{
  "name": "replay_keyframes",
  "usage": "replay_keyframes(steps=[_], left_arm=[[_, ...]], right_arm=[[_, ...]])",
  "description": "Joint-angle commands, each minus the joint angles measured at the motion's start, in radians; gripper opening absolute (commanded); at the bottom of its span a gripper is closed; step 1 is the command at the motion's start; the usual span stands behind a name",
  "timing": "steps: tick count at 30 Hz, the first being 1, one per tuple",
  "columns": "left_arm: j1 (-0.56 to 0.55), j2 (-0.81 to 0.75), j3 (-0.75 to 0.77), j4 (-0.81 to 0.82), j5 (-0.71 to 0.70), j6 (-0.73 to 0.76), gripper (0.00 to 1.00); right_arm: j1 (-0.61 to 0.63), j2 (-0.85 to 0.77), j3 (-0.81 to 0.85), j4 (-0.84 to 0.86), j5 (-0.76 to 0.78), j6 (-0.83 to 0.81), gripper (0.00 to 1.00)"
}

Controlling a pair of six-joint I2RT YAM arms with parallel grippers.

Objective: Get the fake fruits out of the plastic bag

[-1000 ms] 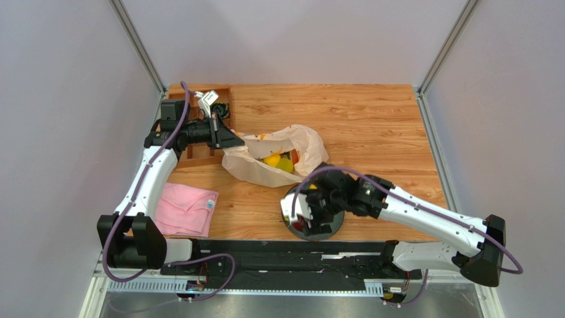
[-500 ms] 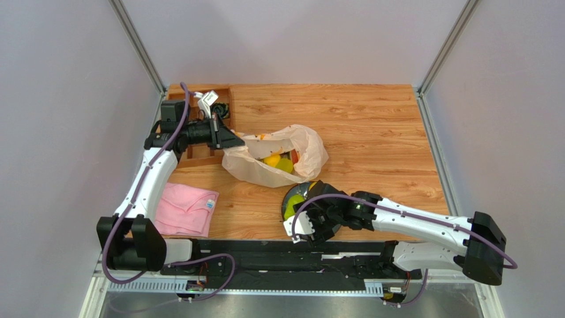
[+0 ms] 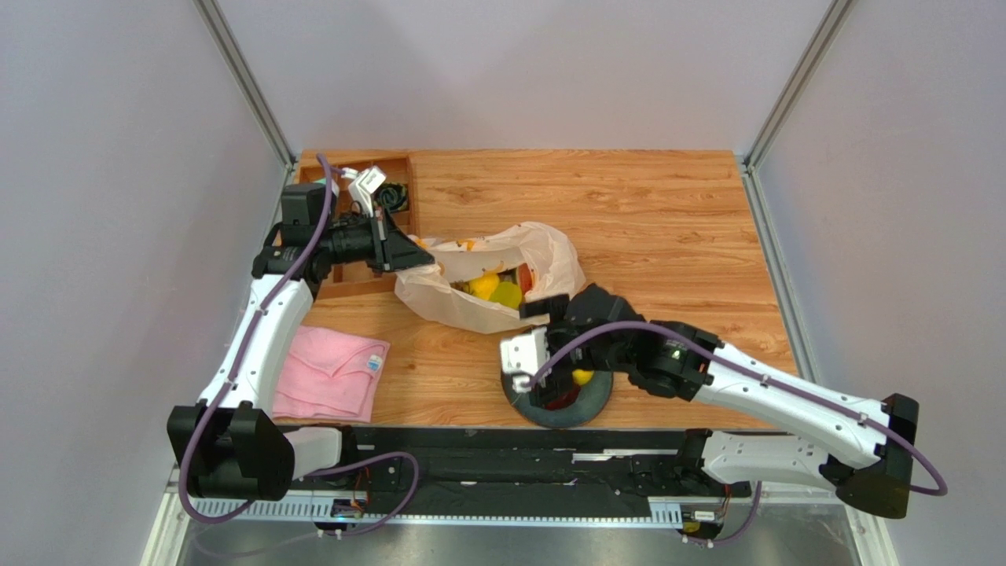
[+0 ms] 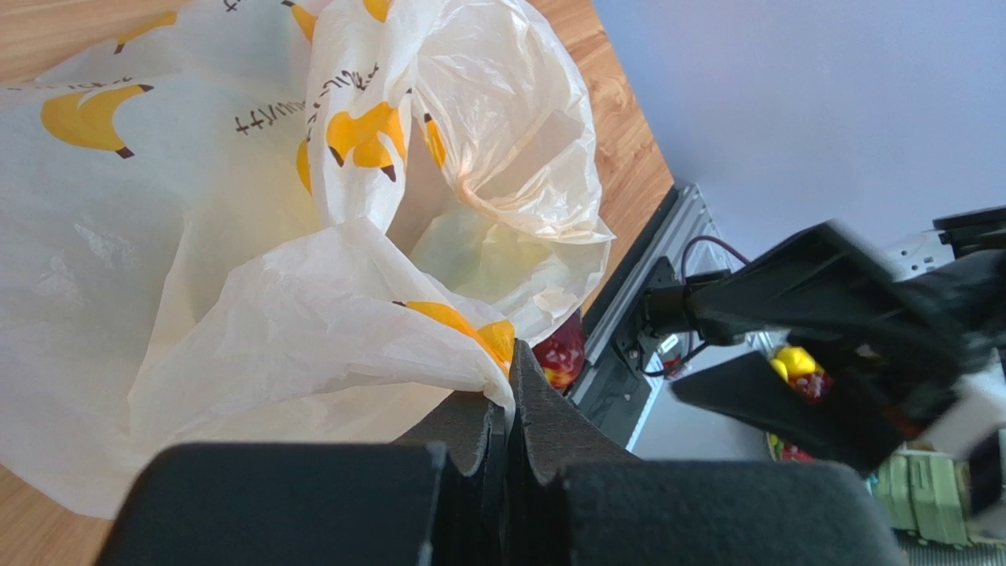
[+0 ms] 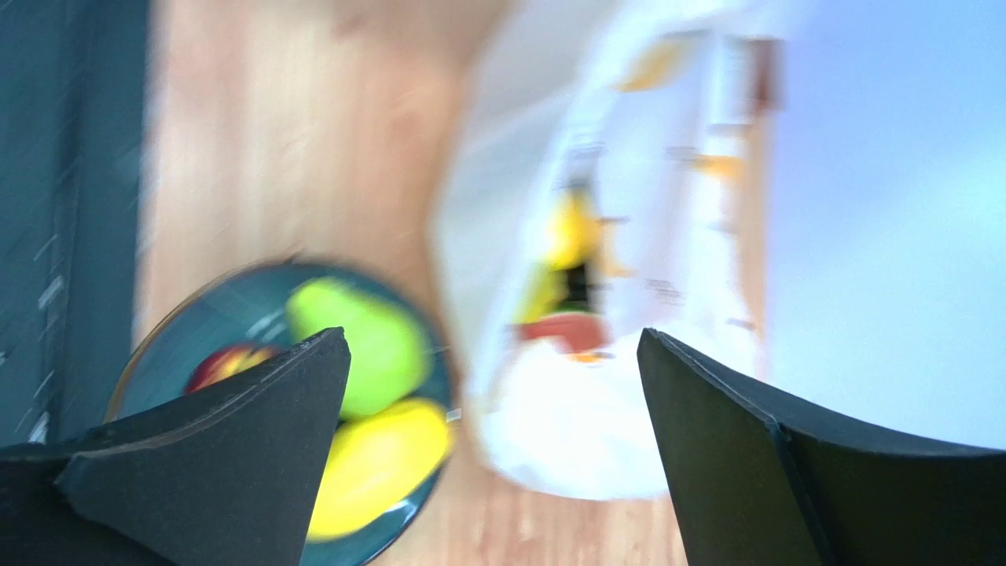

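The plastic bag (image 3: 537, 254), cream with printed bananas, lies mid-table with its mouth held up. My left gripper (image 3: 410, 256) is shut on the bag's edge (image 4: 472, 366). Yellow and green fake fruits (image 3: 494, 289) show inside the bag, and a dark red one (image 4: 561, 354) lies at its mouth. My right gripper (image 5: 491, 336) is open and holds nothing. It hangs between the bag (image 5: 590, 295) and a dark plate (image 3: 531, 413). On the plate (image 5: 177, 342) lie a green pear (image 5: 360, 336), a yellow mango (image 5: 378, 460) and a red apple (image 5: 230, 360).
A folded pink cloth (image 3: 331, 372) lies at the near left. A wooden tray (image 3: 354, 189) with small items stands at the back left corner, behind my left arm. Metal rails edge the table on both sides.
My right gripper has opened wide, left the plate and swung back toward the bag. The left gripper keeps its hold on the bag's edge.
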Motion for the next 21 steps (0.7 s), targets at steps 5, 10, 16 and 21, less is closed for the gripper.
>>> replay_keyframes(steps=[5,10,16,21], left_arm=[[-0.016,-0.028,0.014,-0.068,0.023,0.107,0.0],[-0.02,0.007,0.026,-0.187,0.005,0.206,0.0],[-0.02,0.133,0.147,-0.261,-0.075,0.318,0.0],[-0.02,0.294,0.481,-0.29,-0.101,0.334,0.0]], right_arm=[[-0.212,0.161,0.131,0.162,0.212,0.219,1.0],[-0.35,0.367,0.214,0.247,0.263,0.221,1.0],[-0.501,0.707,0.527,0.115,0.231,0.266,0.65],[-0.594,0.902,0.974,-0.104,0.105,0.287,0.0]])
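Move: Some 26 cm ahead of the empty right hand, 3 cm to its right and 6 cm lower, is the bag's far right rim. The yellow fruit in the bag is about 15 cm ahead and 9 cm left of this hand, and the green one 14 cm ahead and 4 cm left, both some 15 cm below. The plate is 3 cm back, 5 cm right and 17 cm below. From the left hand, that rim lies roughly 11 cm ahead, 20 cm right and 9 cm lower. Swinging away from the plate, the right hand goes about 30 cm forward to the bag's far rim, first rising 5 cm, then sinking about 10 cm as it turns some 45 degrees clockwise. Late on, its wide-open fingers close and pinch the rim. The left hand, still gripping the bag's left edge, dips 3 cm and eases back, then pushes about 5 cm forward while coming up. ##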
